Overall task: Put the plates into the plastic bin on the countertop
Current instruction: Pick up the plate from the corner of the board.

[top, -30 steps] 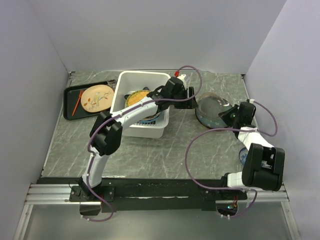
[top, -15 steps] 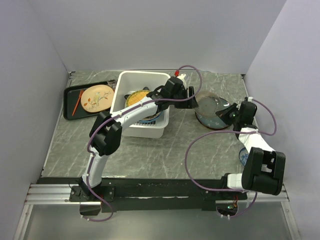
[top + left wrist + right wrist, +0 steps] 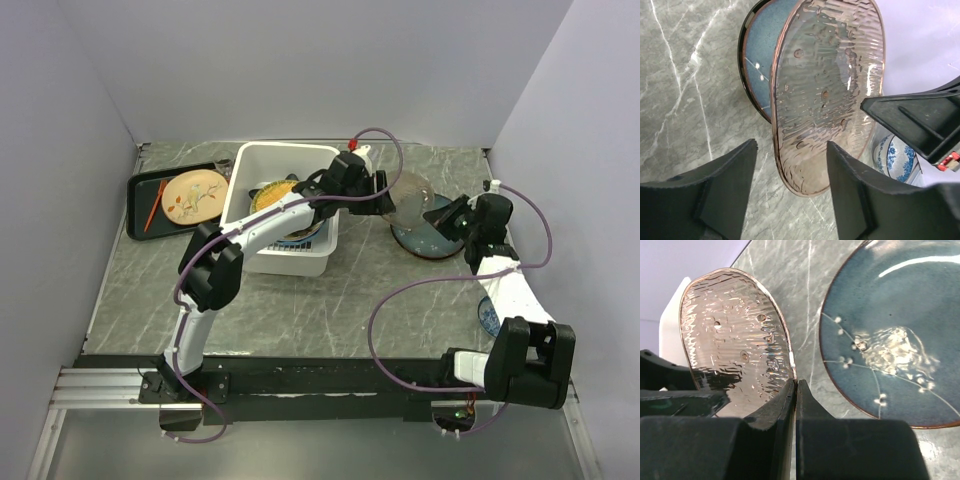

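My right gripper (image 3: pixel 796 385) is shut on the rim of a clear, rippled glass plate (image 3: pixel 735 335) with a copper edge and holds it tilted up on edge. Under it a large dark teal plate (image 3: pixel 428 238) lies flat on the countertop (image 3: pixel 330 300). My left gripper (image 3: pixel 791 148) is open, and the glass plate's (image 3: pixel 825 95) lower rim shows between its fingers without touching them. The white plastic bin (image 3: pixel 282 152) stands just left of both grippers, with a yellow woven-look plate (image 3: pixel 272 192) and others inside.
A black tray (image 3: pixel 140 195) at the far left carries a tan patterned plate (image 3: pixel 194 195) and an orange stick (image 3: pixel 153 203). A blue-and-white patterned dish (image 3: pixel 486 315) sits by the right wall. Grey walls close in the countertop on three sides.
The right gripper has raised the glass plate off the teal plate and tipped it upright towards the left gripper. The left jaws have narrowed slightly.
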You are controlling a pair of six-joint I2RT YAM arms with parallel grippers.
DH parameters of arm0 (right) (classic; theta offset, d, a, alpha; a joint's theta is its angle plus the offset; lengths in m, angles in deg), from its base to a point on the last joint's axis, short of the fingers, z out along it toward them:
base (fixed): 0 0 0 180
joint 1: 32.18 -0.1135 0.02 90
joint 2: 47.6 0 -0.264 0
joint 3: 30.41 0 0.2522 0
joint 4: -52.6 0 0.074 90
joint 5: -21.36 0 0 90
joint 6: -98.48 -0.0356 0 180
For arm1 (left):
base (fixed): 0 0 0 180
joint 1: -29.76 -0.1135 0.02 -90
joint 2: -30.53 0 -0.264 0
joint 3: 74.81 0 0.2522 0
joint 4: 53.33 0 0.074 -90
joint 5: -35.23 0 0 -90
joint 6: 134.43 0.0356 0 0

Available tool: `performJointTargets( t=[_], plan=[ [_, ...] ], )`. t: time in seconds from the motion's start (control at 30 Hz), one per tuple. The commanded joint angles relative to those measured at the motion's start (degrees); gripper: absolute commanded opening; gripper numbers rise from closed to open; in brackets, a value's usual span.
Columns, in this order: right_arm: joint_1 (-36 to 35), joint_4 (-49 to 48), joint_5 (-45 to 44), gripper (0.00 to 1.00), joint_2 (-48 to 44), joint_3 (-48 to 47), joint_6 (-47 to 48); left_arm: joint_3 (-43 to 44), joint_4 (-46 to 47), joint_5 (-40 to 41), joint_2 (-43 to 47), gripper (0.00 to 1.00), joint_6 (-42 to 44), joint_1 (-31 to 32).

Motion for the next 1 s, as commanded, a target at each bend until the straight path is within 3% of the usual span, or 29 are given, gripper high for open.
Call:
performJointTargets(
  t=[0.0, 0.13, 0.23, 0.27, 0.33, 0.4, 0.43, 0.63, 0.73, 0.97],
  plan=[
    [-0.6, -0.4, 2.3, 0.00, -0.6, -3.4, 0.3, 1.7, 2.5, -0.5, 2.4, 0.60, 0.5, -0.3],
    [-1.0, -0.4, 2.8, 0.00, 0.0, -3.7, 0.4, 1.5, 2.4, -0.4, 2.9, 0.45, 0.4, -0.5],
    [-1.1, -0.5, 3.5, 0.00, 0.5, -4.1, 0.4, 0.9, 2.8, -0.6, 3.0, 0.26, 0.0, -0.8],
    [-1.2, -0.8, 4.0, 0.01, 0.6, -4.1, 0.3, 0.8, 2.8, -0.5, 3.1, 0.12, -0.1, -0.8],
    [-1.1, -1.6, 5.5, 0.09, 1.3, -4.1, 0.2, 0.4, 3.1, -0.4, 3.2, 0.01, -0.6, -0.9],
    [-1.1, -1.8, 6.5, 0.16, 2.1, -4.4, 0.1, -0.4, 3.5, -0.2, 3.8, 0.01, -0.8, -1.0],
    [-1.2, -1.9, 7.0, 0.27, 2.5, -4.6, 0.1, -0.7, 3.6, -0.1, 4.0, 0.01, -0.8, -1.1],
    [-1.1, -4.0, 8.6, 0.63, 1.8, -3.5, -0.2, -2.3, 4.1, 0.1, 5.3, 0.01, -0.9, -2.0],
    [-1.1, -4.3, 7.7, 0.75, 0.6, -2.7, -0.3, -2.8, 4.4, -0.2, 5.7, 0.01, -1.0, -2.3],
    [-1.1, -3.3, 6.3, 0.83, -0.6, -2.6, 0.3, -3.3, 4.7, -0.5, 6.0, 0.01, -1.0, -2.6]
  ],
)
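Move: The left hand, open, has the clear plate's near edge between its fingertips. The plate's middle is about 6 cm to its right, 2 cm ahead and 2 cm up. The bin's middle lies some 22 cm left, 1 cm ahead and well below; the dark blue plate on the board is about 13 cm right, 4 cm back and 13 cm below. From the right hand, still pinching the clear plate, its middle is roughly 4 cm left, 3 cm ahead and 2 cm up. The left fingers shut on the edge of the clear plate and pinch it, the hand nearly still; it then draws about 2 cm left and a little forward, towards the bin. The right hand, still pinching at first, eases some 2 cm left with a slight counter-clockwise turn, opens wide midway to let go, and rises about 1 cm. ##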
